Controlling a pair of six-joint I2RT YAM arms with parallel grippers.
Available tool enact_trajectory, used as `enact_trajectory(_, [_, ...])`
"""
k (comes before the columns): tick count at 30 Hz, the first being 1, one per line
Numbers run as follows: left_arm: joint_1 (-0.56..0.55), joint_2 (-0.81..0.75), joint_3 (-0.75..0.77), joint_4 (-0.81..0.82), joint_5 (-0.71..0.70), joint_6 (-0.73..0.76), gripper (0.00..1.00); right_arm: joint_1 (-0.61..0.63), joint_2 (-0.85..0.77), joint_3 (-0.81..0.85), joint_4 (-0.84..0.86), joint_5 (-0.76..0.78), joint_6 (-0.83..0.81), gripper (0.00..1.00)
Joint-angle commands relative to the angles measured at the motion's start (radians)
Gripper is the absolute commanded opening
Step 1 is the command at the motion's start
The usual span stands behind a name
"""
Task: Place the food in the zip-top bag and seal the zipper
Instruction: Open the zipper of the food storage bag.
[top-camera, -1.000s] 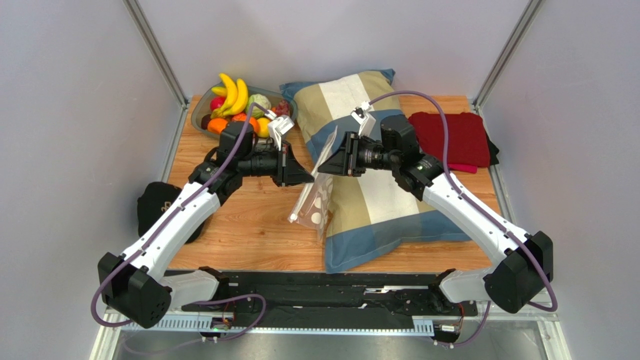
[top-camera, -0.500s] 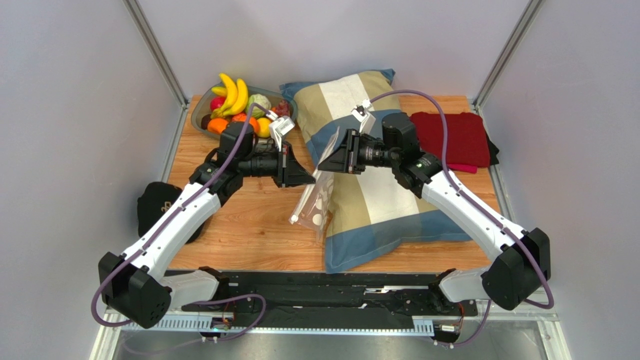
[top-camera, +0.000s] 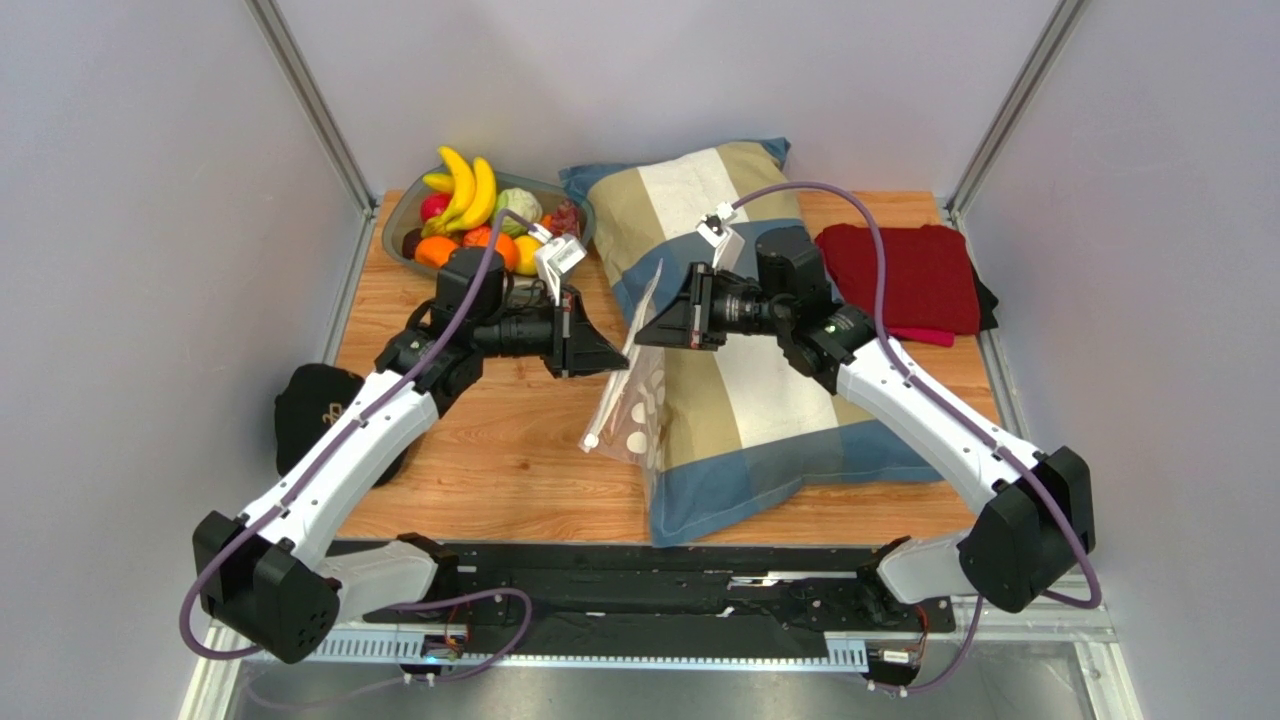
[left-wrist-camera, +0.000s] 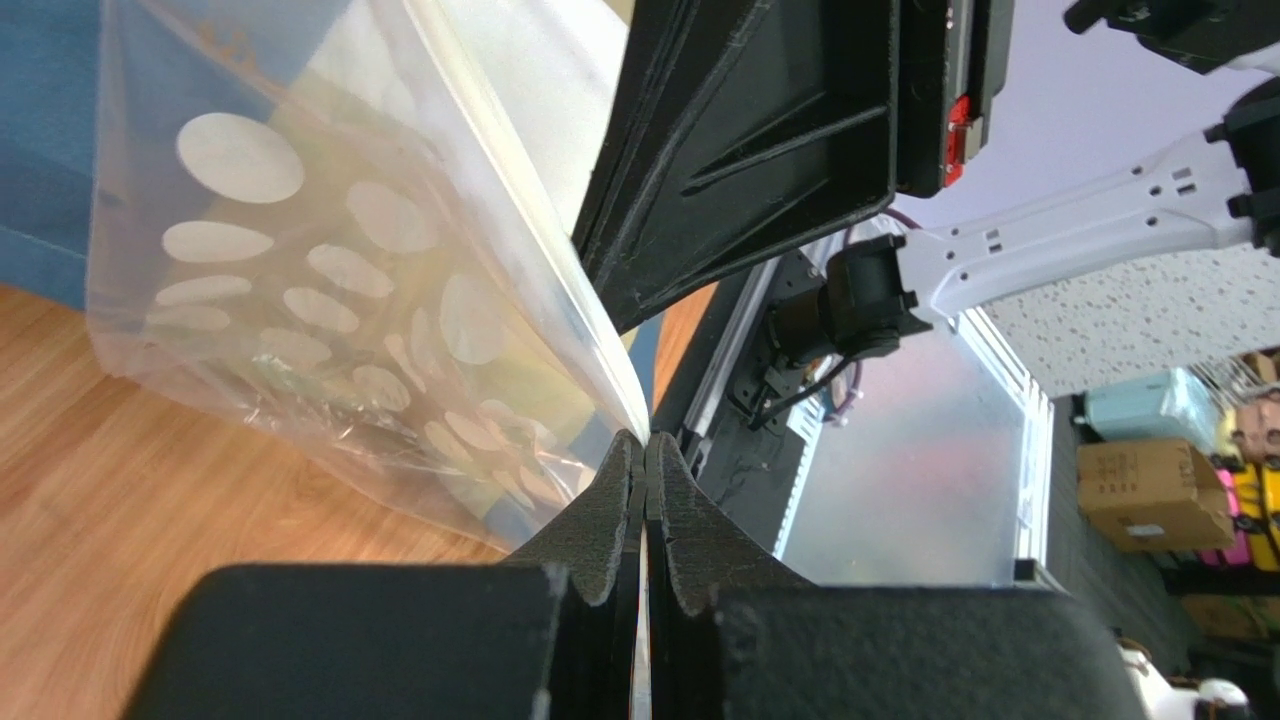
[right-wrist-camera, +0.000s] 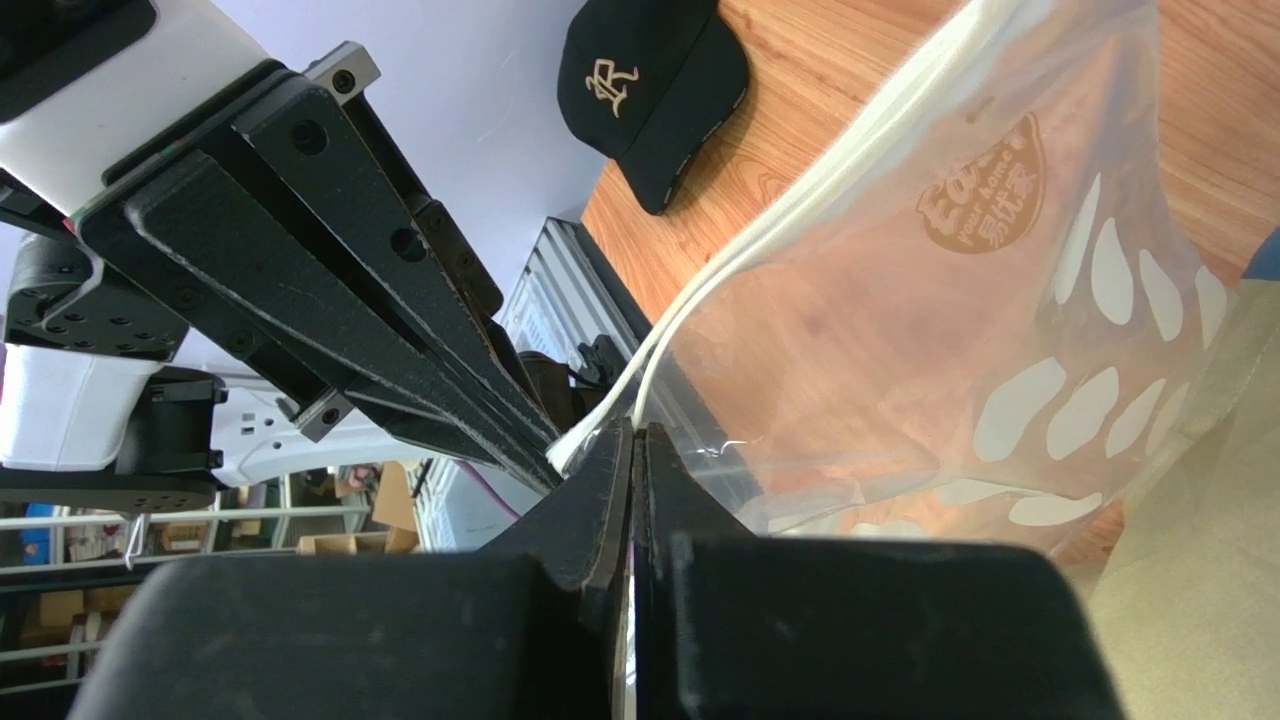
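Observation:
The clear dotted zip-top bag (top-camera: 637, 402) hangs above the table between both grippers, its lower part over the wood and the pillow's left edge. My left gripper (top-camera: 622, 357) is shut on the bag's mouth edge (left-wrist-camera: 451, 323). My right gripper (top-camera: 642, 336) is shut on the same mouth edge from the other side, where the white zipper strip (right-wrist-camera: 751, 248) runs up and away. The bag (right-wrist-camera: 1037, 285) looks empty. The food (top-camera: 478, 210), bananas, oranges, cabbage and red pieces, lies in a grey bowl (top-camera: 400, 233) at the back left.
A blue and beige striped pillow (top-camera: 736, 360) covers the table's middle and right. A dark red cloth (top-camera: 905, 278) lies at the back right. A black cap (top-camera: 308, 413) sits at the table's left edge; it also shows in the right wrist view (right-wrist-camera: 649, 83).
The right gripper has barely moved. The left gripper has barely moved. The bag stays held by both.

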Motion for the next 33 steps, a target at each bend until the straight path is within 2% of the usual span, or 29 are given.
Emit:
enact_trajectory(1, [0.017,-0.049,0.014,-0.034,-0.084,0.022,0.0,0.002,-0.054,0.02,-0.042,0.054,-0.104,0.0])
enact_trajectory(7, [0.017,-0.093,0.042,-0.112,-0.262,0.12,0.0,0.004,-0.074,0.051,-0.2,0.153,-0.256,0.0])
enact_trajectory(11, [0.017,-0.087,0.092,-0.254,-0.499,0.247,0.0,0.004,-0.088,0.078,-0.293,0.174,-0.357,0.0])
enact_trajectory(15, [0.015,-0.112,0.129,-0.318,-0.434,0.423,0.0,0.004,-0.097,0.084,-0.396,0.142,-0.477,0.0])
enact_trajectory(18, [-0.026,-0.101,0.155,-0.373,-0.362,0.477,0.0,0.002,-0.094,0.077,-0.438,0.108,-0.523,0.0])
enact_trajectory(21, [-0.063,-0.093,0.14,-0.375,-0.302,0.433,0.0,0.002,-0.094,0.098,-0.413,0.102,-0.482,0.38])
enact_trajectory(22, [-0.07,-0.09,0.134,-0.357,-0.304,0.43,0.0,0.004,-0.092,0.107,-0.398,0.108,-0.462,0.61])
enact_trajectory(24, [-0.078,-0.086,0.111,-0.323,-0.324,0.318,0.0,0.004,-0.085,0.149,-0.389,0.139,-0.421,0.74])
enact_trajectory(28, [-0.083,-0.064,0.109,-0.24,-0.385,0.204,0.0,0.004,-0.072,0.198,-0.346,0.206,-0.312,0.79])
enact_trajectory(33, [-0.106,-0.018,0.16,-0.234,-0.405,0.255,0.0,0.004,-0.06,0.221,-0.301,0.272,-0.354,0.81])
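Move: Between the two shut grippers lies the zipper of the food storage bag, each pinching a lip: its middle is about 1 cm ahead of the left hand, and about 1 cm back and 1 cm left of the right hand, level with both. The zipper's near end is some 9 cm back and 5 cm left of the left hand. The fruit basket stands roughly 22 cm ahead of the left hand, 20 cm left and 22 cm below; the pillow's middle is about 16 cm right of the right hand, 5 cm ahead and 22 cm below. Pulling the bag's lips apart, the left hand draws left about 5 cm and forward, then eases back partway, fingers still shut on its lip; the right hand goes right about 5 cm, down and slightly back. Both tip their fingers down some 20 degrees. The right fingers then open wide, let go of their lip and rise with a little forward travel. ##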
